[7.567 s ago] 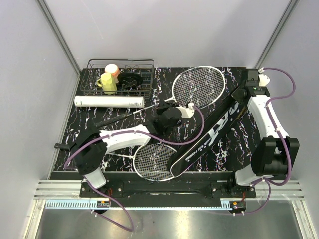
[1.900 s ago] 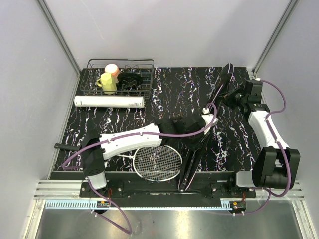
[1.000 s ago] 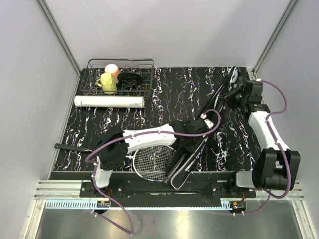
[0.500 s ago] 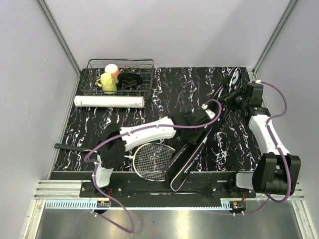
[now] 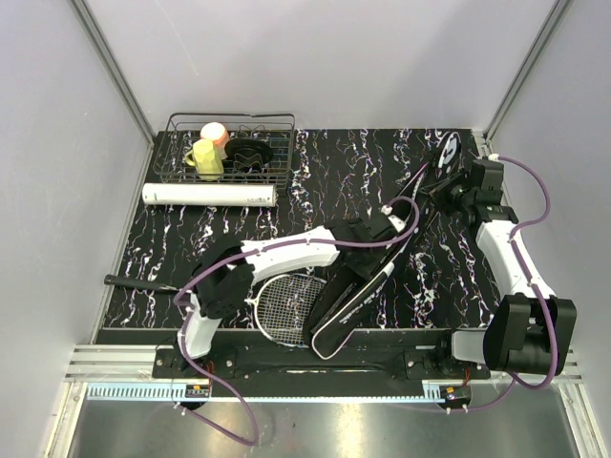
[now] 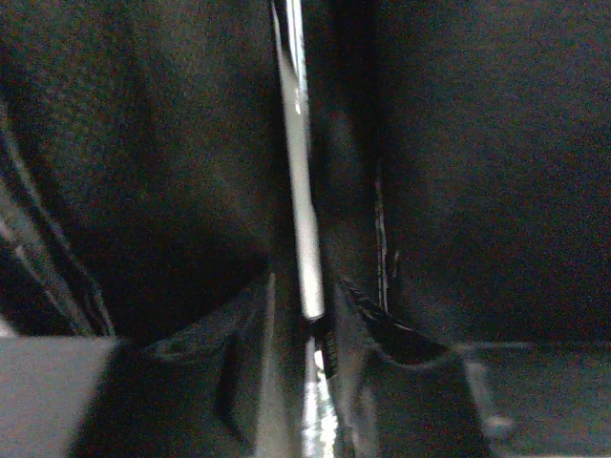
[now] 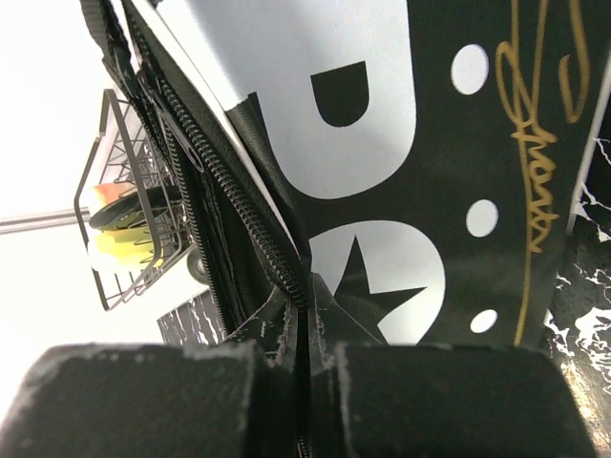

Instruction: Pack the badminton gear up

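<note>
The black "SPORT" bag slants from the far right down to the near edge, its far end raised. My right gripper is shut on the bag's zip edge, with the printed side just past the fingers. My left arm reaches across into the bag's opening. In the left wrist view all is dark cloth, and my left gripper sits closed around a thin shiny racket shaft. A second racket's white-strung head lies by the bag, its handle at the left edge. The long white tube lies at the back left.
A black wire basket with a yellow cup and a pink cup stands at the far left corner, also seen in the right wrist view as the basket. Purple cables loop over both arms. Grey walls close in the table.
The racket that lay at the back has gone from the table into the bag. In the last second the bag's near end shifted slightly left by the other racket's head, and my left arm stayed nearly in place.
</note>
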You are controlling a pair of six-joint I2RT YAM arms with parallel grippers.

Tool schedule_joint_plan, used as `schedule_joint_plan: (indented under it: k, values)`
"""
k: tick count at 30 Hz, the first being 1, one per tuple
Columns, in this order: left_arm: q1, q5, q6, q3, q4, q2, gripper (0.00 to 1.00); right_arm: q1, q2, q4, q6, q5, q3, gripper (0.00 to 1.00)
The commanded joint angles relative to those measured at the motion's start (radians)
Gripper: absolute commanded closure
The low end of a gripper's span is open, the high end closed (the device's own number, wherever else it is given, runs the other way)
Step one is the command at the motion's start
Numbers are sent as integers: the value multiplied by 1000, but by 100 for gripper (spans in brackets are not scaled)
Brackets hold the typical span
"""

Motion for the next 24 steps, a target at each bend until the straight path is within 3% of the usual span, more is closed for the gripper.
schedule_joint_plan:
  k: [1,3,7,10,11,18,24]
  values:
    - [7,32,21,-25,63,-197,59,10,-30,14,-31,-11,39,100]
    - [8,64,24,-29,55,-237,50,10,-30,6,-46,3,51,100]
    - [13,111,24,-30,41,-350,40,10,-24,-26,-89,26,71,100]
    - [20,138,32,-41,31,-428,11,10,-22,-55,-136,61,86,100]
    - [25,136,35,-50,26,-449,9,10,-22,-60,-161,70,89,100]
    - [68,130,46,-154,18,-588,11,10,-4,-82,-210,72,109,100]
    - [68,227,32,-220,73,-513,9,10,8,-80,-202,34,126,100]
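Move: The left fingers are down inside the racket bag, right at the shaft of the bagged racket; the middle of the slanting bag is about 6 cm ahead and 7 cm to the right. Outside, the loose racket's head lies about 16 cm to the left, 10 cm back and 6 cm lower. From the right gripper, that head is some 36 cm left, 27 cm back and 18 cm below. Open the left gripper wide to free the bagged racket and lift the hand straight up out of the bag, some 20 cm, tilting it roughly 25 degrees with its left side dropping; then drift about 5 cm left and begin to sink slightly. Keep the bag's zip edge pinched in the right gripper, nearly in place, rolling it about 10 degrees with its left side going down. ##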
